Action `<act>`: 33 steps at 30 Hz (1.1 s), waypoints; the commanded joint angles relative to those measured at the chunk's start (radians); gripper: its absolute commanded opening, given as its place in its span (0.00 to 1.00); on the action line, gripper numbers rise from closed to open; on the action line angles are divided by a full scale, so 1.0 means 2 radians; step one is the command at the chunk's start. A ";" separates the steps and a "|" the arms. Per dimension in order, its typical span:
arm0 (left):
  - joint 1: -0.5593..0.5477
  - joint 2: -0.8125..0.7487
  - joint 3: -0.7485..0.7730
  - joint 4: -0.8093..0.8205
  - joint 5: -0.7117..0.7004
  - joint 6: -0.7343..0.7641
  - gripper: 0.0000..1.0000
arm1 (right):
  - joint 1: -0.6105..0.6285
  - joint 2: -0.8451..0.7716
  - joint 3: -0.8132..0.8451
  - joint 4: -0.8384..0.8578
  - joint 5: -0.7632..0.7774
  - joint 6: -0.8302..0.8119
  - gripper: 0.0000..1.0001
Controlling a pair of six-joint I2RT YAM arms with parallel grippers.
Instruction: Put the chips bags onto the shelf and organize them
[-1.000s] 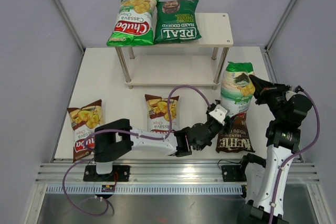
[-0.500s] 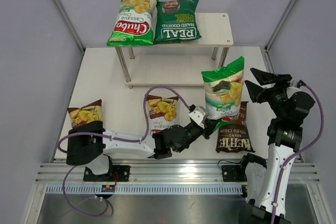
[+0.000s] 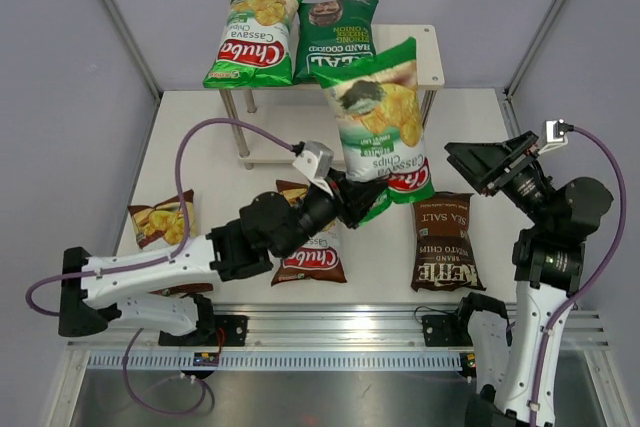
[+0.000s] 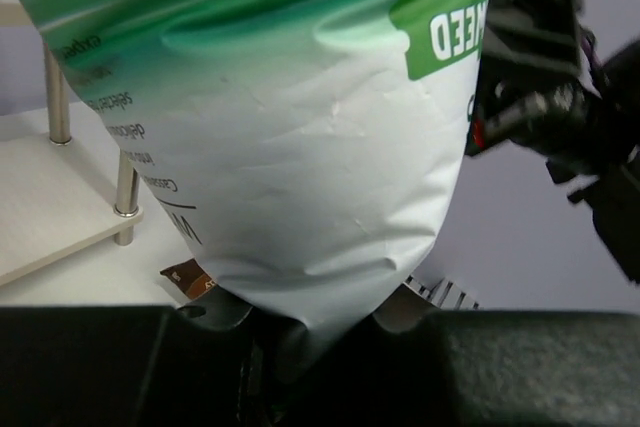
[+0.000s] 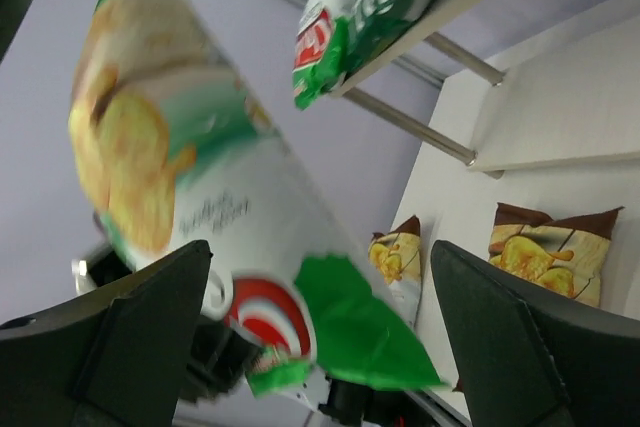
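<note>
My left gripper (image 3: 352, 203) is shut on the bottom edge of a light-green Chuba bag (image 3: 382, 119) and holds it upright in the air, in front of the shelf's (image 3: 420, 57) right end. The bag's white back fills the left wrist view (image 4: 290, 147). It also shows in the right wrist view (image 5: 200, 197). A second light-green Chuba bag (image 3: 250, 39) and the dark-green REAL bag (image 3: 330, 37) lie on the shelf's top board. Two brown Chuba bags (image 3: 158, 222) (image 3: 308, 259) and the Kettle sea salt bag (image 3: 446, 239) lie on the table. My right gripper (image 3: 478, 165) is open and empty, right of the held bag.
The shelf's lower board (image 3: 330, 159) shows between the metal legs (image 3: 234, 125). White walls close the table's back and sides. A metal rail (image 3: 320, 329) runs along the near edge.
My left gripper has lifted the light-green bag up and to the left, from beside the Kettle bag toward the shelf. My right gripper has let go of it, opened and drawn back.
</note>
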 commanded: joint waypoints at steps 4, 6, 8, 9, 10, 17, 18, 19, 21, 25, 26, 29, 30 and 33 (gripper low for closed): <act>0.034 -0.042 0.127 -0.135 0.077 -0.070 0.13 | 0.032 -0.037 -0.037 0.221 -0.075 0.051 1.00; 0.054 -0.038 0.154 -0.164 0.103 -0.094 0.13 | 0.035 -0.033 -0.050 0.301 -0.076 0.112 1.00; 0.071 -0.035 0.184 -0.179 0.137 -0.104 0.14 | 0.037 -0.029 -0.051 0.315 -0.072 0.130 0.99; 0.078 -0.033 0.192 -0.180 0.151 -0.110 0.15 | 0.039 -0.027 -0.049 0.320 -0.067 0.140 1.00; 0.090 -0.027 0.207 -0.182 0.180 -0.122 0.15 | 0.041 -0.027 -0.048 0.328 -0.065 0.148 1.00; 0.110 -0.001 0.207 -0.114 0.244 -0.183 0.15 | 0.044 -0.046 -0.041 0.357 0.008 0.232 0.99; 0.111 0.002 0.203 -0.098 0.249 -0.193 0.15 | 0.044 -0.050 -0.036 0.339 0.027 0.223 0.99; 0.111 0.006 0.199 -0.083 0.252 -0.208 0.15 | 0.044 -0.054 -0.027 0.332 0.031 0.220 1.00; 0.110 0.020 0.197 -0.049 0.260 -0.229 0.15 | 0.044 -0.051 -0.014 0.289 0.035 0.205 1.00; 0.111 0.049 0.210 -0.019 0.275 -0.249 0.15 | 0.044 -0.041 0.012 0.226 0.027 0.181 0.99; 0.110 0.056 0.215 -0.025 0.275 -0.252 0.15 | 0.045 -0.040 0.013 0.236 0.024 0.182 0.99; 0.110 0.078 0.229 -0.029 0.278 -0.257 0.15 | 0.049 -0.034 0.028 0.208 0.014 0.176 0.99; 0.111 0.081 0.231 -0.028 0.279 -0.260 0.15 | 0.050 -0.031 0.034 0.190 0.014 0.152 1.00; 0.111 0.095 0.231 -0.009 0.301 -0.272 0.15 | 0.053 -0.022 0.048 0.125 0.021 0.110 0.94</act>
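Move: The green-and-white bag held by the left hand has its middle some 5 cm ahead, 3 cm right and 8 cm above that hand; from the empty right hand it is about 17 cm left, 1 cm back and 6 cm up. The upper shelf's free end is roughly 35 cm ahead, 12 cm right and 8 cm below the left hand. The brown salsa bag lies nearly under the right hand, 3 cm right, 2 cm back, 38 cm down. The green-and-white bag, still pinched near its lower left corner, is lifted about 11 cm by the left hand, which drifts left, then swings back right towards the right gripper, turning its fingers clockwise and tipping them down. The right hand draws back some 7 cm while rising and easing left, then creeps forward, its wide-open fingers straddling the bag's lower right edge. ##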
